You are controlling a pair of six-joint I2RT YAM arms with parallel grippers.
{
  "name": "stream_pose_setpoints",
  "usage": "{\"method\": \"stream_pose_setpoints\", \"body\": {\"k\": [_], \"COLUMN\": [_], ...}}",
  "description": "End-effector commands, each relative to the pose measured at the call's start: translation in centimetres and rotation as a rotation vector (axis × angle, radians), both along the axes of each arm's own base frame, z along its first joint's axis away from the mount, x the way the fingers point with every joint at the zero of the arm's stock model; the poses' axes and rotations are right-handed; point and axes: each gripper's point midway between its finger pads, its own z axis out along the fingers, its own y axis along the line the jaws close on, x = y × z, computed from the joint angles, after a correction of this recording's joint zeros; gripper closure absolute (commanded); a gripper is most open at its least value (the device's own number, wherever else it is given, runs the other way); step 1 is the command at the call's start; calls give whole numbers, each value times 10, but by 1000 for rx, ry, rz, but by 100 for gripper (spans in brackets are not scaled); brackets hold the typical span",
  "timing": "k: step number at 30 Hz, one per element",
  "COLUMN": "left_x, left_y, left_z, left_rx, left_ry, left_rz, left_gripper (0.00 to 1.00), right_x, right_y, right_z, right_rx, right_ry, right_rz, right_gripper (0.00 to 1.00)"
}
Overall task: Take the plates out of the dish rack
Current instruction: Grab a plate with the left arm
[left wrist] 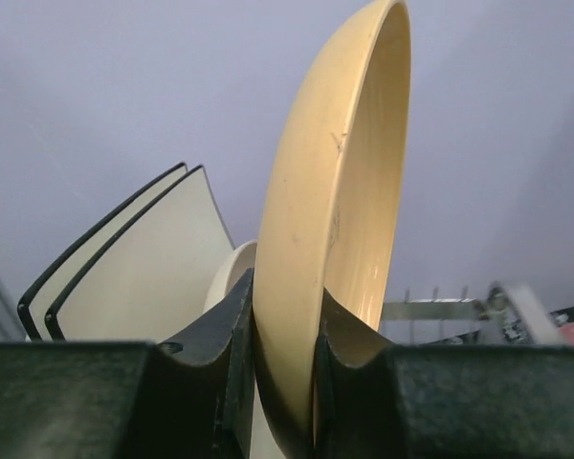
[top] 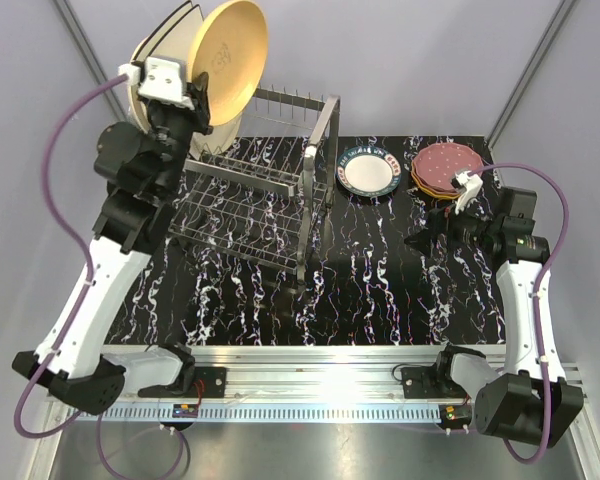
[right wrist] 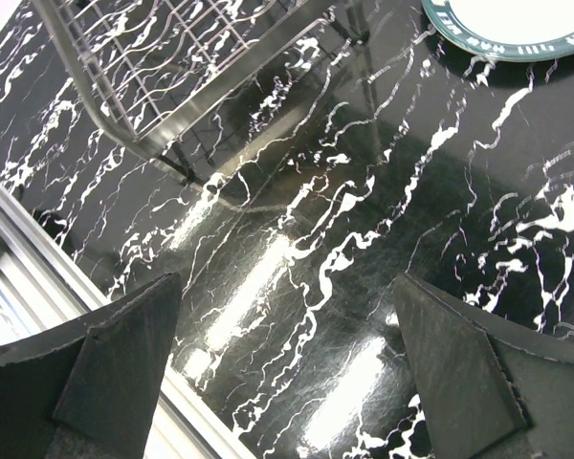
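Note:
My left gripper (top: 204, 93) is shut on the lower rim of a yellow round plate (top: 230, 62), held upright above the left end of the dish rack (top: 270, 195). In the left wrist view both fingers press the yellow plate (left wrist: 337, 210) from either side of my left gripper (left wrist: 285, 373). Two cream square plates with dark edges (left wrist: 139, 282) and a cream round plate (left wrist: 231, 274) stand behind it. My right gripper (top: 421, 240) hovers open over the table, right of the rack, with nothing between its fingers (right wrist: 124, 359).
A white plate with a dark patterned rim (top: 370, 172) lies on the black marbled table (top: 380, 290) beside the rack. A stack topped by a maroon dotted plate (top: 446, 166) sits at the back right. The rack's corner (right wrist: 153, 91) shows in the right wrist view.

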Motion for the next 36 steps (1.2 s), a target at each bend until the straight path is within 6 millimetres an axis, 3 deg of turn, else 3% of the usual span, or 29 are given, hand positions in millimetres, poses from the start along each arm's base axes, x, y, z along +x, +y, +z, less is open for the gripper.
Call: {"method": "stream_pose_setpoints", "body": {"k": [1,7,11,16,22,23,28,36], "left_x": [-55,-84,-96,-107,-110,-110,-112,-118], "left_y": [-5,-38,-69,-117,-161,-163,-185,-213], "left_z": [64,51,21,-23,-66,-68,-97,-124], "left_rx": [-212,-353,-436,-475,-464,-469,-474,-463], "left_ry": [-136,-3,150,314,428,423,490,548], "left_rz": [-199,-473,-664,-828,-901,-906,-940,-968], "left_gripper": [100,100,100,100,100,100,100,100], "right_x": [-6,4,6,-19,-53,-57,-76,-62], "right_y": [6,-7,-9,12,32,34,51,49], "right_z": [11,15,27,52,97,110,140,139], "right_rx": [-14,-59,-26,71,142,152,324,394], "right_ry": [-78,-109,-138,-150,-152,-167,-72,-9], "right_rz": [65,-15,-56,68,174,184,226,173], "right_gripper": [0,0,0,0,0,0,1,1]}}
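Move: The yellow plate is pinched by the left hand, its middle some 7 cm ahead, 5 cm right and 6 cm above. It is bound for the open right gripper, about 8 cm back, 40 cm right and 33 cm below. The rack's right front corner is about 5 cm back, 20 cm right and 20 cm down, the cream plate 8 cm ahead, 2 cm left and 13 cm lower. From the right hand, the yellow plate is 15 cm ahead, 35 cm left and 39 cm up. Back and slightly up at first, clear of the rack, then right and steeply down in front of the rack's right front corner, the left hand brings the pinched yellow plate towards the right gripper, ending about 20 cm farther right and 15 cm lower. Its wrist swings some 50 degrees clockwise and tips down. The right hand, still wide open, rises about 13 cm, drawing back and left and rolling, to meet the plate. ##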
